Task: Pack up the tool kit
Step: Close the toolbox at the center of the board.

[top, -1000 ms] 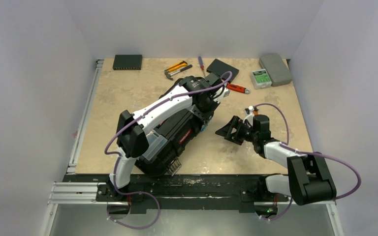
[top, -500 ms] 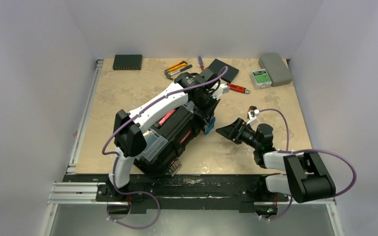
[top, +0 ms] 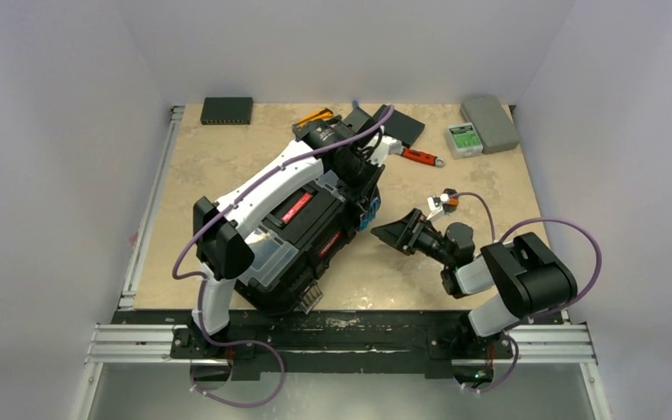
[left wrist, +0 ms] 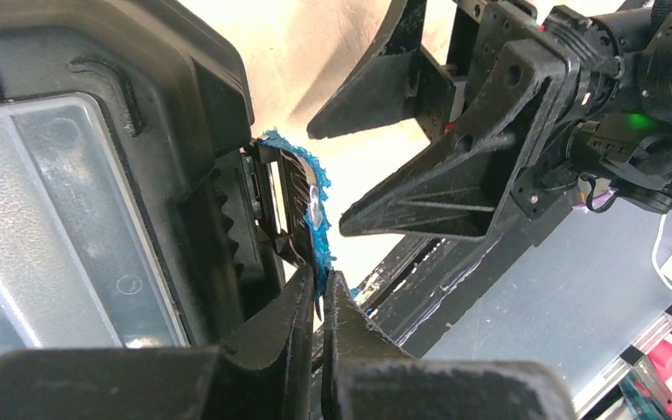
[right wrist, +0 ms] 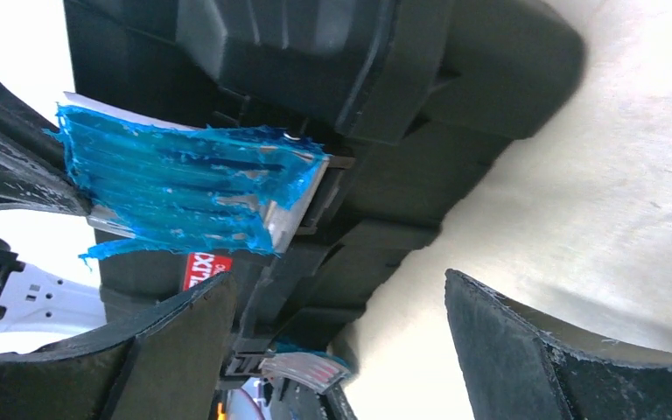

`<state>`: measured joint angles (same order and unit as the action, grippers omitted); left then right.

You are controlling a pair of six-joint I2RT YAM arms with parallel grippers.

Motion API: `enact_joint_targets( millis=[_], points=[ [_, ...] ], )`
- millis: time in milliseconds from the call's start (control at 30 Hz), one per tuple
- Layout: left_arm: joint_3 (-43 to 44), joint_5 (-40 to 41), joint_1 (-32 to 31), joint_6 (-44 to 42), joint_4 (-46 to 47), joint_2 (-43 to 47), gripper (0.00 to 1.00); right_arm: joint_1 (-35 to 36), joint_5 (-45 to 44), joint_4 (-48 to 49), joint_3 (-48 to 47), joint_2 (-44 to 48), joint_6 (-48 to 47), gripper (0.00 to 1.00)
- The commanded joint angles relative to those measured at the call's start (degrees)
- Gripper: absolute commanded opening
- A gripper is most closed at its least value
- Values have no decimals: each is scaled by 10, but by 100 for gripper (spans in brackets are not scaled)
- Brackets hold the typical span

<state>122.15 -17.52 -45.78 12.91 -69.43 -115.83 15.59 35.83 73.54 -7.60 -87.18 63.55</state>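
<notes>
The tool kit [top: 302, 241] is a large black toolbox with clear lid compartments, lying at an angle on the table's near left. A blue-coated metal latch [left wrist: 302, 197] sticks out from its right end. My left gripper [left wrist: 319, 293] is shut on the latch's lower tip; in the top view it [top: 369, 210] reaches over the box. My right gripper [top: 395, 232] stands open just right of that end, with the blue latch [right wrist: 184, 188] in front of its fingers [right wrist: 184, 350]. Nothing is between them. A yellow-handled tool [top: 315, 116] and a red-handled tool [top: 422, 157] lie behind the box.
At the back of the table lie a flat black box [top: 402, 124], a grey rounded case [top: 490, 122], a small green-labelled box [top: 464, 138] and a dark rectangular box [top: 227, 109]. A metal rail [top: 153, 201] runs along the table's left edge.
My left arm has swung toward the back of the table, still gripping the latch. My right gripper has opened wider and slid left toward the box end as its arm folded in.
</notes>
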Motion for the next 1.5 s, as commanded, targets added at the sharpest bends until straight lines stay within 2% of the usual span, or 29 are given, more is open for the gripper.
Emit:
enact_joint_targets(
  millis=[0, 67, 200, 367, 500, 633, 767, 867, 967, 1100, 1233, 1467],
  points=[
    [25, 23, -1, -7, -10, 18, 0, 29, -36, 90, -27, -19, 34, 88],
    [31, 38, -1, -8, -15, 18, 4, 38, -48, 101, -33, -24, 42, 89],
    [34, 77, -1, -8, -18, 32, 26, 48, -68, 90, -47, -20, 48, 89],
    [59, 97, 1, -8, -33, 53, 46, 59, -90, 11, -85, -5, 38, 90],
    [87, 116, 2, -8, -45, 77, 58, 69, -113, -47, -104, 19, 36, 90],
    [107, 150, 9, -12, -63, 109, 62, 78, -138, -168, -130, 58, 16, 90],
    [87, 173, 41, -11, -69, 144, 63, 96, -176, -269, -158, 87, 10, 90],
    [13, 199, 69, -5, -35, 201, 67, 107, -207, -331, -171, 108, 13, 90],
    [-80, 198, 108, -2, 1, 252, 68, 113, -239, -394, -181, 127, 14, 90],
    [-187, 198, 152, -3, 57, 310, 68, 117, -251, -411, -176, 129, 26, 89],
    [-275, 180, 184, -6, 108, 345, 68, 117, -252, -386, -160, 121, 40, 88],
    [-352, 136, 229, -5, 159, 370, 69, 130, -262, -394, -175, 134, 41, 89]
  ],
)
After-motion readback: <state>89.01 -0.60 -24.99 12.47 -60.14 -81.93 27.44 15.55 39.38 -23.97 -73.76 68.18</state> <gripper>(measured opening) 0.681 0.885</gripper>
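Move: My left fingers are shut at the far, blue-taped latch, whose middle lies about 3 cm back and 2 cm below. The toolbox handle is some 18 cm to my left hand's left, straight across and slightly lower; the far clear lid is about 6 cm ahead and 8 cm left, 1 cm lower. From my open right hand, the taped latch is about 5 cm ahead, 5 cm left and 4 cm up; the near latch is 16 cm back, 20 cm left, 3 cm up. I open my left fingers to about two thirds, let go of the taped latch, lift some 12 cm and swing about 20 cm left across the lid, turning counter-clockwise, then sink to just over the handle. Meanwhile my right hand, fingers kept wide, comes up, forward and left to the same latch, stopping with it framed between the fingertips. ##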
